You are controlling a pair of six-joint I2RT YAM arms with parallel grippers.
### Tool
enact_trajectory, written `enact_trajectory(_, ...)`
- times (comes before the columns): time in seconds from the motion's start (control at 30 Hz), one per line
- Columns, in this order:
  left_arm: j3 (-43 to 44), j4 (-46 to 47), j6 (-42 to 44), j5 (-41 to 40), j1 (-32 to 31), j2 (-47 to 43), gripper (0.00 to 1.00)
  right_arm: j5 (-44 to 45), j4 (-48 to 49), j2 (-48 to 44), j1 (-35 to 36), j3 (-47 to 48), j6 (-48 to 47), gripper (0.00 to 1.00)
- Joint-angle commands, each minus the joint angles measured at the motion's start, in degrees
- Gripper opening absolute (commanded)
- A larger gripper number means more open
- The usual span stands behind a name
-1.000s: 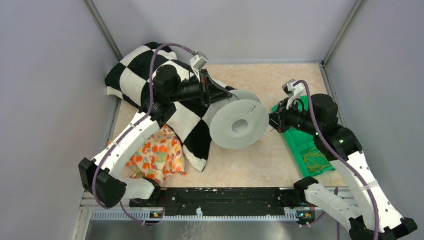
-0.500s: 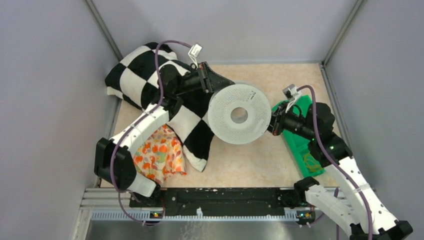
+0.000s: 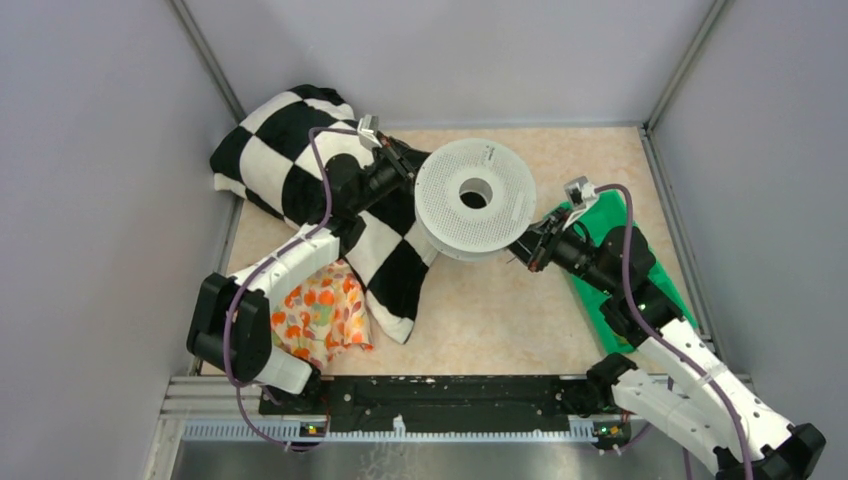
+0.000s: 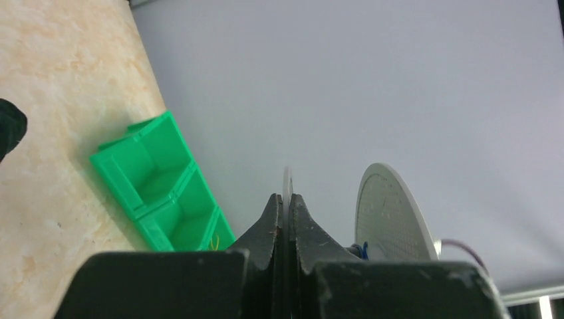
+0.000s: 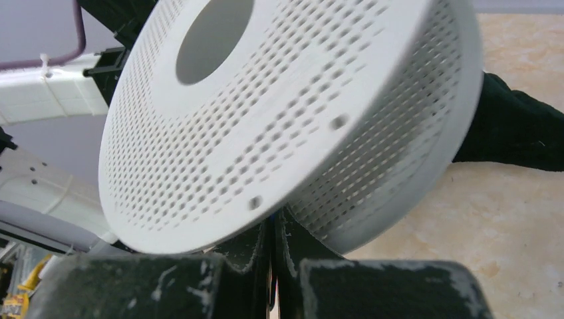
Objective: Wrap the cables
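A white perforated spool (image 3: 475, 197) hangs above the table with its flat face turned up, hub hole in the middle. My left gripper (image 3: 408, 164) is shut on the thin rim of one flange (image 4: 287, 183); the other flange (image 4: 392, 206) stands to the right. My right gripper (image 3: 518, 252) sits under the spool's (image 5: 266, 113) near-right edge, its tips (image 5: 274, 222) in the gap between the flanges. Its jaws are pressed on a very thin dark-blue strand, the cable (image 5: 273, 218). A bit of blue (image 4: 361, 250) shows at the hub. The rest of the cable is hidden.
A black-and-white checkered cloth (image 3: 290, 140) lies at the back left under my left arm, with an orange-flowered cloth (image 3: 320, 310) in front of it. A green divided bin (image 3: 600, 290) sits at the right under my right arm, a yellow band (image 4: 214, 240) in it. Grey walls close in.
My left arm carried the spool toward the back and tipped it a little further face up. My right gripper moved a little left, staying at the rim. Both grippers stayed shut.
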Motion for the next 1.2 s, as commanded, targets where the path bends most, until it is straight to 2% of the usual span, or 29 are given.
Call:
enact_trajectory(0.0,-0.5,2.5,-6.4,-8.9,-1.9,-2.1,0.00,3.7,1.8,0.5,2.8,1.7,-4.5,0.00)
enact_trajectory(0.2,0.6,-4.9,-5.1,-11.4,-2.0,-3.2,0.00,4.5,-1.5,1.6,4.2,4.1,-8.4,0.00)
enact_trajectory(0.3,-0.4,-4.6,-5.3,-12.5,-2.0,-3.7,0.00,5.1,-2.3,2.8,5.8,4.4,-7.4,0.00)
enact_trajectory(0.47,-1.6,-5.6,-4.8,-13.6,-1.9,-4.3,0.00,12.9,-2.0,5.3,13.9,4.7,-7.8,0.00)
enact_trajectory(0.53,-1.9,-4.1,-3.4,-13.9,-1.9,-4.6,0.00,13.4,-2.0,6.2,15.9,5.0,-8.2,0.00)
enact_trajectory(0.67,-1.1,1.2,0.0,-11.6,-2.0,-4.5,0.00,12.9,-2.2,7.4,16.4,6.0,-8.0,0.16)
enact_trajectory(0.73,-0.7,2.0,1.9,-11.3,-2.0,-4.9,0.00,13.7,-2.6,7.1,16.5,6.0,-8.3,0.19)
enact_trajectory(0.77,-0.5,2.2,2.9,-11.3,-1.9,-5.2,0.00,14.4,-2.7,6.8,16.5,6.0,-8.4,0.19)
enact_trajectory(0.87,0.3,2.2,6.2,-11.1,-2.0,-6.1,0.00,16.3,-2.9,5.6,16.5,5.6,-8.4,0.03)
enact_trajectory(0.93,0.9,2.6,8.3,-10.8,-2.0,-6.4,0.00,17.5,-3.0,4.6,16.5,5.2,-8.4,0.02)
enact_trajectory(1.07,2.9,0.6,12.5,-11.1,-1.9,-7.5,0.00,19.7,-5.6,2.4,16.4,4.6,-8.1,0.23)
enact_trajectory(1.17,3.8,-0.2,14.5,-12.1,-1.7,-8.1,0.00,22.9,-8.8,0.2,16.5,4.1,-8.0,0.33)
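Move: The spool, its lower flange still pinched in the left fingers, has its middle about 6 cm right, 3 cm back and 3 cm above the left hand. From the right hand, shut on the cable at the near rim, that middle is roughly 5 cm ahead, 5 cm left and 5 cm up. The green bin lies about 28 cm right of the right hand, 3 cm ahead and 28 cm below; the checkered pillow some 14 cm left of the left hand, 4 cm ahead and 30 cm down. Leftward and down, about 4 cm left and 3 cm lower, the right hand carries the cable in under the spool's near rim, then eases back right a little while its fingers part, shut, and part again partway. Meanwhile the left hand keeps its pinch on the flange, sinks while reaching forward, then rises past its starting height, turning some 15 degrees counter-clockwise. ##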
